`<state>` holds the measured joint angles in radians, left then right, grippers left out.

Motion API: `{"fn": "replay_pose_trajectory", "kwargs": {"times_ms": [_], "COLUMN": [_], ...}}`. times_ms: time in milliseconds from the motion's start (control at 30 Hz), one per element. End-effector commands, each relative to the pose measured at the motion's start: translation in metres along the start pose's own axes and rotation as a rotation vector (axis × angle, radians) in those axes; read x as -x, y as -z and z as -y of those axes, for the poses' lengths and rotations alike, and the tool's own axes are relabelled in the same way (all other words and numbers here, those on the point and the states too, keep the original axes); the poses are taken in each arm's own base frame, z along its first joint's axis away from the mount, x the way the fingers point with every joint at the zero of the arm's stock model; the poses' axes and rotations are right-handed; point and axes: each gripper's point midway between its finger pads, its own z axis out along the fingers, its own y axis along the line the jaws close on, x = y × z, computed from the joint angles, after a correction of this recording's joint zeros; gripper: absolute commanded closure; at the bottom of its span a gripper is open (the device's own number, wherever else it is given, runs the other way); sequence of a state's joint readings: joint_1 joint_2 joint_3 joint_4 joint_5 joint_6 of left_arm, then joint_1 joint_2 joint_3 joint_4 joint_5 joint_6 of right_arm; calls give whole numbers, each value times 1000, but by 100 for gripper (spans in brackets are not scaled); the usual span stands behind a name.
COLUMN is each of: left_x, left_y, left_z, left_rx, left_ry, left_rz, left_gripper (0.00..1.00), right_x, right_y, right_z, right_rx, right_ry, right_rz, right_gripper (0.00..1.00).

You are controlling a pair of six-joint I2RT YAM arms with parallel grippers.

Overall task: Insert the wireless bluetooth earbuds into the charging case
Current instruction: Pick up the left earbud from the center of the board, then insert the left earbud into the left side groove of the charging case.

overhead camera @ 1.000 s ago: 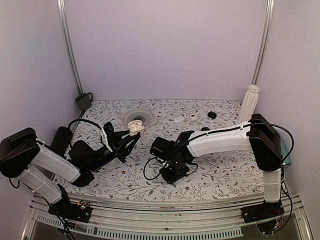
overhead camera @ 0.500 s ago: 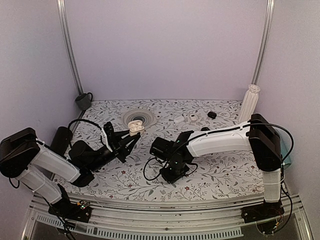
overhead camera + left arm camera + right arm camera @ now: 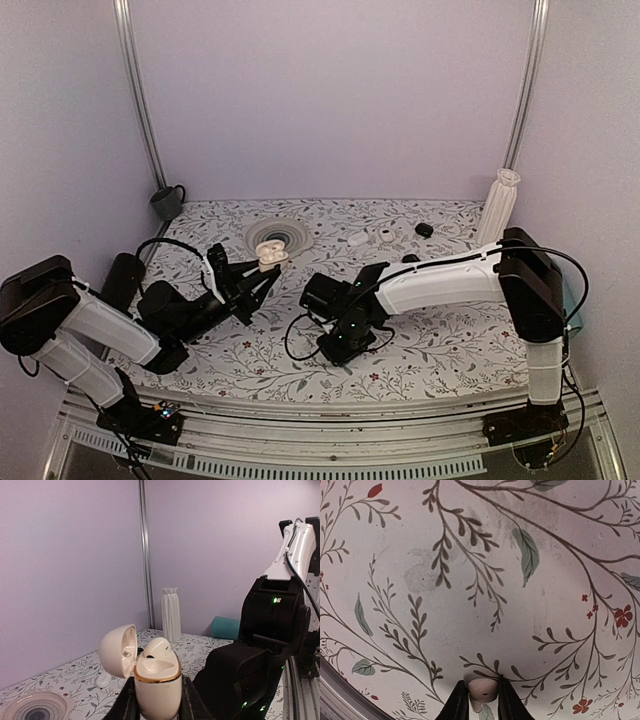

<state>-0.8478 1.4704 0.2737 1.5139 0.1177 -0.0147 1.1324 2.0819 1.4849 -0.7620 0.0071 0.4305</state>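
My left gripper is shut on the charging case, a white glossy pebble held upright above the table with its lid swung open to the left. One white earbud sits in the far well; the near well shows hollow. From above, the case rides at the tip of my left gripper. My right gripper points straight down at the floral tablecloth, its black fingers pressed on both sides of a second small white earbud. In the top view my right gripper hides that earbud.
A ribbed white vase stands at the back right and a ringed plate at the back centre. A grey mug sits back left. Two small white pieces and a black piece lie near the back edge.
My right gripper's fingers have drawn in around the earbud on the table, and that wrist has shifted slightly sideways. The left arm and the case have not moved.
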Motion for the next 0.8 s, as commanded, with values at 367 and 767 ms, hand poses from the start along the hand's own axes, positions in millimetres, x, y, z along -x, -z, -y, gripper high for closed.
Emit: {"fn": "replay_pose_trajectory", "kwargs": {"times_ms": [367, 767], "left_x": [-8, -32], "left_y": [0, -10], "left_z": [-16, -21], "left_rx": [63, 67], "left_ry": [39, 75], "left_rz": [18, -18], "left_gripper": [100, 100], "right_x": [37, 90], "right_y": [52, 145], "right_z": [9, 6], "right_rx": [76, 138], "right_ry": [-97, -107], "right_rz": [247, 572], "right_gripper": [80, 80]}}
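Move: The charging case in my left hand is the right hand's goal: about 6 cm ahead of my right hand, 14 cm to its left and 24 cm above it. Down on the board, the ringed plate lies some 34 cm ahead and 16 cm left of my right hand, and a small white oval piece 34 cm ahead and 4 cm right. From my left hand, the earbud in my right fingers is about 6 cm back, 14 cm right and 23 cm down. With the earbud still pinched in my right fingers, I lift it off the board after a barely moving start. I rise quickly, about 11 cm, and reach 4 cm forward, swinging the fingertips left and forward some 25 degrees towards the case. My left hand keeps its grip on the open case and brings it down about 6 cm and slightly forward, tipping it about 10 degrees down. ##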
